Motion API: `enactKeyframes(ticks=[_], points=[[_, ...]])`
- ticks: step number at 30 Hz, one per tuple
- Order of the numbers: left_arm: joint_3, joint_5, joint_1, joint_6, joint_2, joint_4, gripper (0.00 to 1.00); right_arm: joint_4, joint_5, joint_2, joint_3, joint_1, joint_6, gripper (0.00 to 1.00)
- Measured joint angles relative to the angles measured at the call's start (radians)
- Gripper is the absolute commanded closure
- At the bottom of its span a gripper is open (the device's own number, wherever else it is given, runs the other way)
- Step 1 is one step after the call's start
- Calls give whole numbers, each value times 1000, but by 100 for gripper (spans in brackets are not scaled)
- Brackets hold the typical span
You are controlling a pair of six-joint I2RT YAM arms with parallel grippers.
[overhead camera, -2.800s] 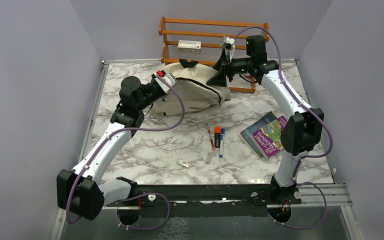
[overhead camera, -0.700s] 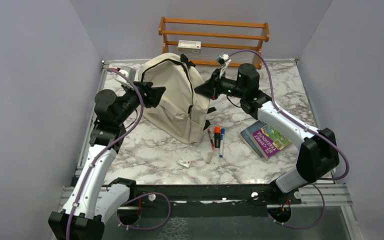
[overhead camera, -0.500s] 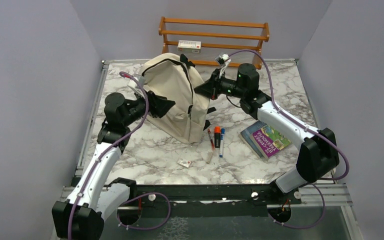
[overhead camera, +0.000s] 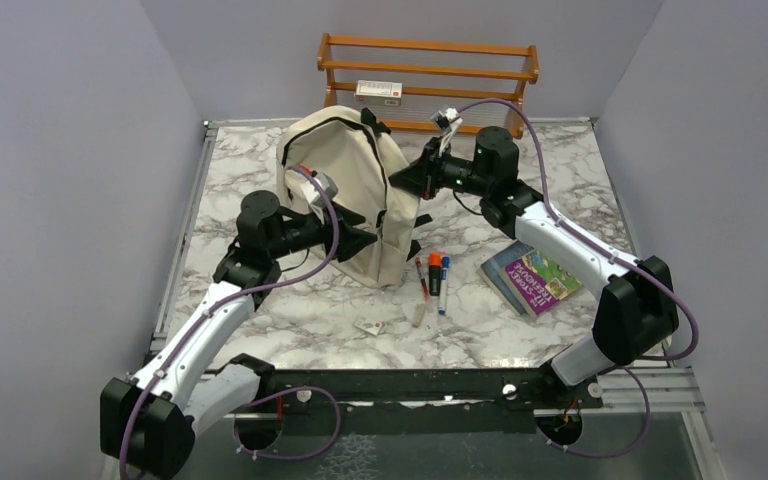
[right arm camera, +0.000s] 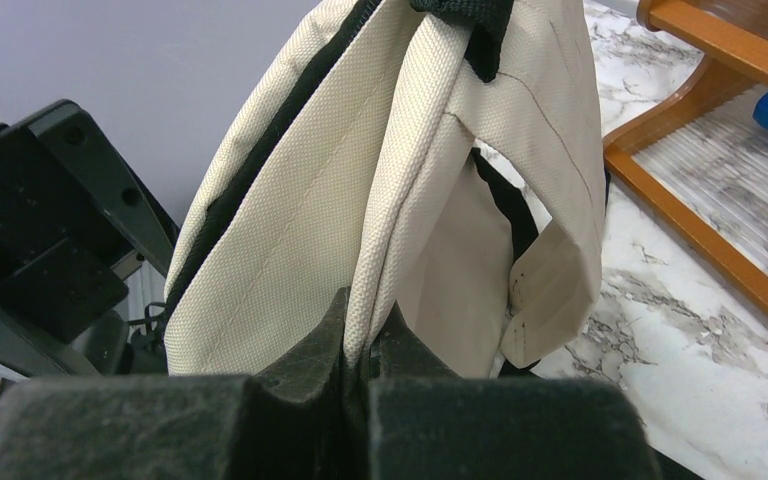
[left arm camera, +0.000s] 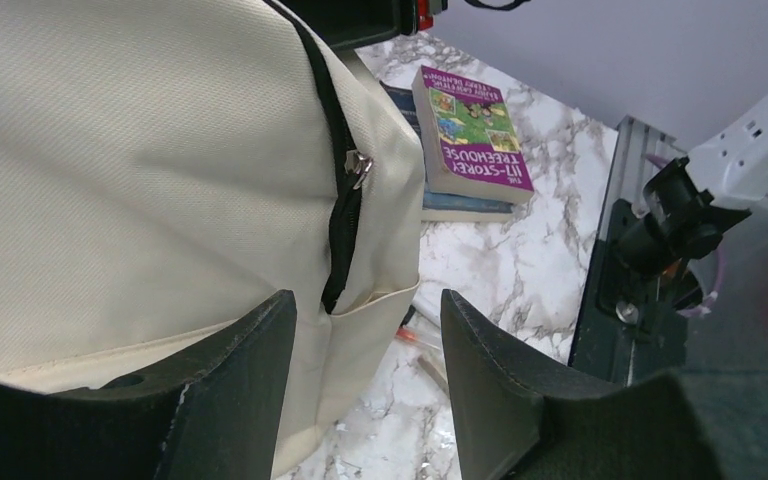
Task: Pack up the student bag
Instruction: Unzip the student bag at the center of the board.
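Note:
The student bag [overhead camera: 345, 190], cream fabric with black zippers, stands upright at the back middle of the table. My right gripper [overhead camera: 400, 183] is shut on a folded cream seam at the bag's right side [right arm camera: 365, 335] and holds the bag [right arm camera: 290, 230] up. My left gripper [overhead camera: 365, 243] is open at the bag's lower front. In the left wrist view the bag [left arm camera: 140, 170] fills the left half. The lower end of its black zipper [left arm camera: 345, 215] and a fabric corner lie just ahead of the gap in that gripper [left arm camera: 365, 340], close to the left finger [left arm camera: 230, 380].
Two books [overhead camera: 533, 270] lie right of the bag, the top one purple [left arm camera: 470, 140]. Several pens [overhead camera: 433, 278] lie at the bag's foot, with a small card [overhead camera: 368, 326] nearer me. A wooden rack [overhead camera: 428, 70] with a white box [overhead camera: 379, 91] stands at the back wall.
The bag lay flat at first and now stands upright in the right gripper. In the last second my left arm swung from the bag's left side to its lower front, its jaws narrowing a little.

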State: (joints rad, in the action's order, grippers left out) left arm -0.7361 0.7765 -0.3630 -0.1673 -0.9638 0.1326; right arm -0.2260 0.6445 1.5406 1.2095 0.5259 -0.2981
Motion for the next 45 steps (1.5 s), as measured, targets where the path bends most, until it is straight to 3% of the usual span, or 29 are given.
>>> enactKeyframes(ticks=[8,20,26,41,45], points=[[-2,-27,-53,97,-76,-5,45,8,0,-11,0,0,0,100],[-40,-57,-85,116,-132,23,55,7,2,-13,-5,0,-1,100],[-43,-60,-93,108,-149,47,64,7,6,-13,-6,0,-2,100],[-94,-90,-96,129,-151,28,100,7,8,-15,-12,0,-1,100],[-95,-90,-97,141,-135,-5,100,7,8,-15,-16,0,0,100]])
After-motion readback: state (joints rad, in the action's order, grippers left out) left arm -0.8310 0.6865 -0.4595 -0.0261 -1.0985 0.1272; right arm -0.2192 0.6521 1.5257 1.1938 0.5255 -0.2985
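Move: The black pull tab of the bag's zipper lies about 4 cm to the left hand's right, 2 cm ahead and roughly level with it. The bag edge held by the right gripper is some 9 cm ahead of the left hand, 5 cm to its right and slightly higher, about 3 cm. The pens lie on the table about 15 cm to the left hand's right, 5 cm nearer and 17 cm below. From the right hand, the pull tab is about 7 cm back, 1 cm left and 3 cm lower. Rightwards and a little forward, about 3 cm in all, the left hand eases its half-open fingers to the zipper's pull tab, first dipping some 2.5 cm and then rising back as they close fully, pinching the tab just below the metal slider. The wrist barely turns. The right hand stays put and keeps its grip on the bag edge. ##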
